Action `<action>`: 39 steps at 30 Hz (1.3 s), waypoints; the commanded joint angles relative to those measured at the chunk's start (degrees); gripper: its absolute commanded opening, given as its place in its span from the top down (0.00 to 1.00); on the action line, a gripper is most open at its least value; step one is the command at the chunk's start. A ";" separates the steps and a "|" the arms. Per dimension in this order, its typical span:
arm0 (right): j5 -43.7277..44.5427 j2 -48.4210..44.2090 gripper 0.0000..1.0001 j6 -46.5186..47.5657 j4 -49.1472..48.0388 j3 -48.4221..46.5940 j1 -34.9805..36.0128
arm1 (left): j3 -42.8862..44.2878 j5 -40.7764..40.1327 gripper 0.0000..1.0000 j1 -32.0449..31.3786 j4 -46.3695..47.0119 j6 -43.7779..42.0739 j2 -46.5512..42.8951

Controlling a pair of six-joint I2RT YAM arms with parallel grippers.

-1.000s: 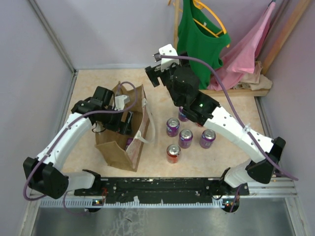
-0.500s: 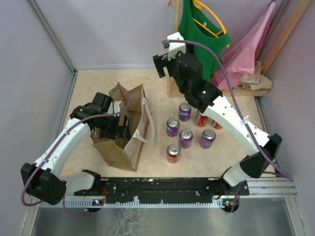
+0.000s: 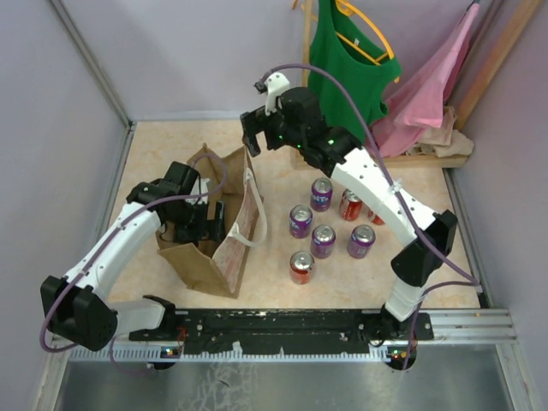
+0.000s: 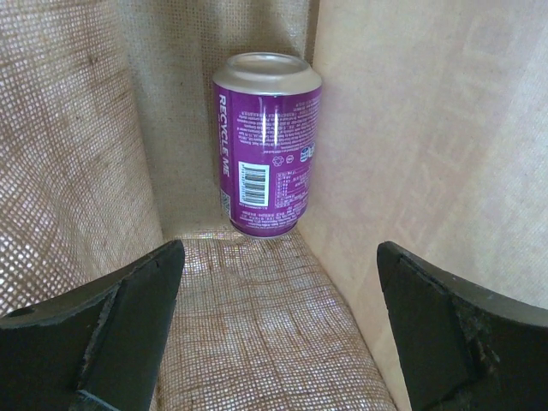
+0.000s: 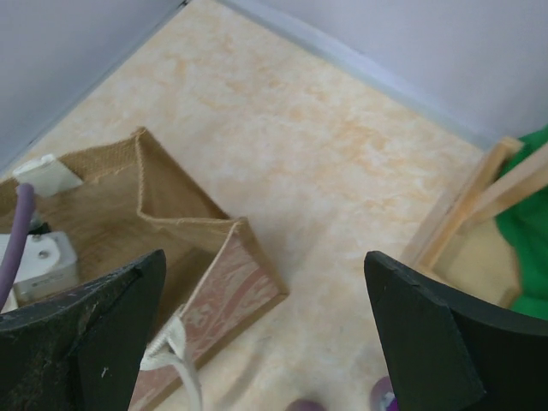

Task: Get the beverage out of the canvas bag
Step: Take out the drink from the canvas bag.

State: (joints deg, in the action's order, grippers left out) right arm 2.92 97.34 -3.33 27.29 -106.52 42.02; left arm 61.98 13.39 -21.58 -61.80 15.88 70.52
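A purple beverage can (image 4: 267, 145) stands upright in the far corner of the canvas bag (image 4: 77, 163), on its woven floor. My left gripper (image 4: 278, 330) is down inside the bag, open, with the can ahead of its fingers and apart from them. In the top view the tan canvas bag (image 3: 199, 267) stands left of centre with the left gripper (image 3: 204, 224) reaching into its mouth. The right gripper (image 5: 265, 342) hangs open and holds nothing, above the bag's far corner (image 5: 231, 224) and its pale handle (image 5: 175, 351). The top view shows this right gripper (image 3: 255, 130) just behind the bag.
Several purple and red cans (image 3: 323, 241) stand on the table right of the bag. A wooden rack (image 3: 411, 158) with a green top (image 3: 347, 60) and a pink garment (image 3: 428, 86) fills the back right corner. Walls close in the left and back.
The right arm has swung left, from over the cans to above the bag's far corner. The left gripper has finished opening and sits slightly closer to the bag's near side.
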 commanded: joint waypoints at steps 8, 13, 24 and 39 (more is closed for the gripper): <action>-4.82 4.13 0.01 -5.99 5.11 -1.71 5.98 | 1.30 -1.29 0.00 -0.54 -1.29 1.29 -2.53; -6.15 6.64 0.08 -7.10 8.19 -0.77 7.01 | -0.51 -1.54 0.00 -0.55 0.31 2.49 -4.77; 1.35 12.64 0.58 -7.39 13.85 -0.75 7.08 | -3.47 -0.13 0.00 -1.11 0.78 3.09 -5.66; 9.13 16.48 1.00 -5.68 4.16 -2.64 1.71 | -7.37 3.77 0.00 -2.20 8.34 1.54 2.54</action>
State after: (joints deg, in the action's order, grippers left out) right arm 6.68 112.62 -10.92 37.19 -106.19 46.74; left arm 54.61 15.42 -23.18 -57.08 18.24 69.93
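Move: The left hand hangs open inside the canvas bag, with the purple beverage can about 5 cm ahead of it, 3 cm to its right and 8 cm below. From that hand the red can outside stands roughly 24 cm to the right and level. For the right hand, the far end of the bag's right rim is some 5 cm back, 4 cm left and 16 cm below; the nearest purple table can is about 10 cm back, 6 cm right and 30 cm down. The right fingers shut on the far end of the bag's right rim and pinch it, after the hand drops some 16 cm, drawing back and left and tipping down; holding the rim, it then pulls forward about 3.5 cm. The left hand, fingers still wide open, rises slightly, then eases back and sinks about 4.5 cm towards the beverage can. ##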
